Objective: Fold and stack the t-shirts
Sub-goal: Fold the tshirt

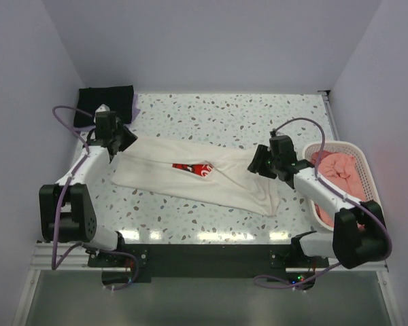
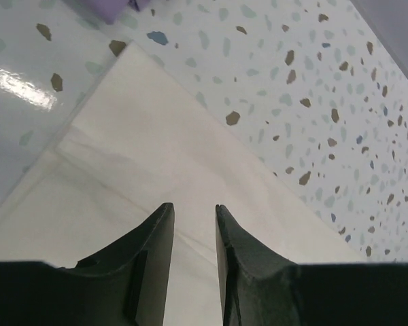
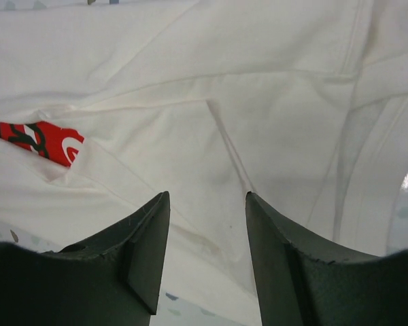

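Note:
The cream-white t-shirt (image 1: pixel 190 178) lies in a long band across the middle of the table, its red print (image 1: pixel 194 168) peeking out of a fold. My left gripper (image 1: pixel 120 147) hovers over the shirt's left end, open with a narrow gap and nothing between its fingers (image 2: pixel 194 207). Over the right end, my right gripper (image 1: pixel 258 163) stands open wider, also with nothing in it (image 3: pixel 207 195); cream cloth (image 3: pixel 258 102) and the red print (image 3: pixel 34 139) lie below. A folded black t-shirt (image 1: pixel 105 98) rests on a lavender one (image 1: pixel 134 109) at the back left. The salmon-pink t-shirt (image 1: pixel 340 173) sits in the basket.
The white slatted basket (image 1: pixel 359 151) stands at the table's right edge, beside the right arm. Grey walls close in the table at the back and both sides. A corner of lavender cloth (image 2: pixel 109 8) shows at the top of the left wrist view, on speckled tabletop (image 2: pixel 313 81).

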Controlling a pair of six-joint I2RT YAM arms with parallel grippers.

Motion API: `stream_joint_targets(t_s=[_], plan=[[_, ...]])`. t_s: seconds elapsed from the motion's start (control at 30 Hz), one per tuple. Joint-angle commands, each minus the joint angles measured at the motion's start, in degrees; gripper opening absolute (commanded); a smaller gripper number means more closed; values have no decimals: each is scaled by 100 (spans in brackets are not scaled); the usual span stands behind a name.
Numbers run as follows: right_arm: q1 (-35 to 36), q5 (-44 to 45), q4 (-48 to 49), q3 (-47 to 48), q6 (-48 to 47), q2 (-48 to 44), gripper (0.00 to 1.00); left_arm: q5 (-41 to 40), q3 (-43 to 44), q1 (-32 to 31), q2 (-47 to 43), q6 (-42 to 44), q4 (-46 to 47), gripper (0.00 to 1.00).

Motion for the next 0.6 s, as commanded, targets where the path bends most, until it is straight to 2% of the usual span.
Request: stream_joint_targets(t_s=[0.0,0.17,0.4,0.57], plan=[[19,180,952,377,-146,564,52,536,-188,-151,-725,474,-154,36],[72,180,1497,579,-190,1331,52,871,-434,-143,-1297,914,-286,36],[335,391,2051,536,-182,1797,51,1135,-996,-143,-2351,1327,-14,37],[573,584,2104,518,-155,1982,49,1003,-1103,-152,-2459,1486,-49,37]])
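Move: The folded flap edge of the t-shirt, the likely aim, lies some 6 cm ahead of the right hand, 3 cm to its left and about 7 cm below. On the cloth, the red print's centre is about 4 cm ahead and 20 cm left, while the t-shirt's far edge runs some 13 cm ahead, 4 cm left. The basket stands level with the hand, about 27 cm right. From the left hand, that flap edge is some 36 cm right, 3 cm back and 11 cm below. Send the right gripper forward and down over the t-shirt towards its folded flap edge, about 5 cm each way, then ease it left about 4 cm, mostly late, fingers kept open. Meanwhile draw the empty left gripper back some 7 cm and up as far, with a smaller drift right, away from the t-shirt's far left corner, tipping its fingers further down and turning them clockwise. ##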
